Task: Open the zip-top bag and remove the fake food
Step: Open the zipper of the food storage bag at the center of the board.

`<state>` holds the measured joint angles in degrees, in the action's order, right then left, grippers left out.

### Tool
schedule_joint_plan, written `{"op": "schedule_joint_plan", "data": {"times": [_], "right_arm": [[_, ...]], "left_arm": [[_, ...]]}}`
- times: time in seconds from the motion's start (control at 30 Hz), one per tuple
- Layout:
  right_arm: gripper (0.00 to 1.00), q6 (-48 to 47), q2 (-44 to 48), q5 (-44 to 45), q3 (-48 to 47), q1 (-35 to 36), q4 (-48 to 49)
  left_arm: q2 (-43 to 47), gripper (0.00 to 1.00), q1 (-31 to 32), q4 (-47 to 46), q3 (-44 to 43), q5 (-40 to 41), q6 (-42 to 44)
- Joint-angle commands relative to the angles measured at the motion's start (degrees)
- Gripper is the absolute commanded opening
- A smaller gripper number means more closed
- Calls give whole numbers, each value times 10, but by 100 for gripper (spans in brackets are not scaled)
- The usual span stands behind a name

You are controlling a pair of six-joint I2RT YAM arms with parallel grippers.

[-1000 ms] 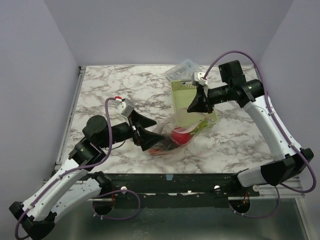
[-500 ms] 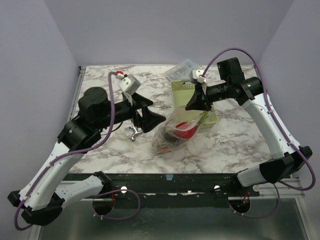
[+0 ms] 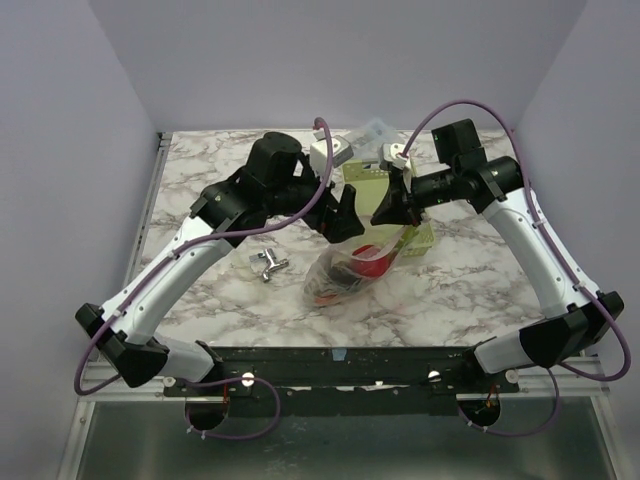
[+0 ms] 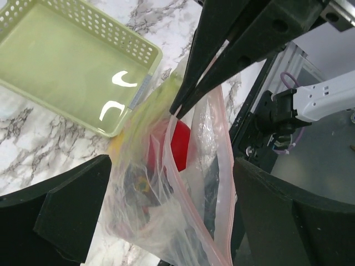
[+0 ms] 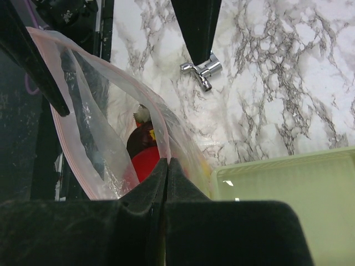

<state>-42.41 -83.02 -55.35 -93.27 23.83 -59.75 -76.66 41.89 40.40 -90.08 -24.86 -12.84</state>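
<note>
The zip-top bag point(image 3: 345, 268) hangs tilted over the marble, its lower end near the table. My right gripper point(image 3: 386, 212) is shut on one side of its pink zip strip point(image 5: 161, 133). The mouth gapes open. Inside lies the fake food: a red round fruit point(image 4: 178, 141), a dark purple beet point(image 5: 141, 139) and something yellow point(image 4: 130, 138). My left gripper point(image 3: 345, 216) hovers open at the bag's mouth. The bag's free lip point(image 4: 191, 188) hangs between its wide fingers point(image 4: 72, 210), and I cannot tell whether they touch it.
The pale green slotted basket point(image 3: 402, 193) sits just behind the bag, right under my right gripper. Behind it stands a clear rigid box point(image 3: 366, 134). A small chrome fitting point(image 3: 268, 264) lies on the marble left of the bag.
My left arm has swung from the bag's lower left side up and right to its mouth, still open. The right gripper kept its hold and the bag hangs more upright.
</note>
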Motion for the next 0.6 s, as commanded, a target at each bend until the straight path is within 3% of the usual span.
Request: {"op": "schedule_joint_plan", "data": {"times": [0.0,0.13,0.43,0.57], "right_arm": [[0,7,15,-11,9,4,1],[0,8,17,-11,11,4,2],[0,8,19,-12,13,5,1],[0,8,23,-12,18,4,2]], "left_arm": [[-39,90,7,54,-56,4,46],[-72,78,11,72,-82,-15,56],[-113,61,18,84,-111,-21,61],[-126,37,18,91,-122,-29,63]]}}
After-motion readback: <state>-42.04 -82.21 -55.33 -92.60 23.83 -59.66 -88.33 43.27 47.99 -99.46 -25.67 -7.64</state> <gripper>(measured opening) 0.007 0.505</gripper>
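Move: The rim of the food storage bag's far wall, still pinched by the right fingers, lies about 4 cm to the left hand's right, 1 cm ahead and 3 below. From that same hand the red food sits some 7 cm right, 6 back and 14 below, the green basket roughly 13 right, 7 ahead and 20 below. From the right hand, the rim spot aimed at is about 2 cm left, 1 back and level. Left hand sinks about 3 cm and slides right towards the held rim, half closing its fingers astride it. ##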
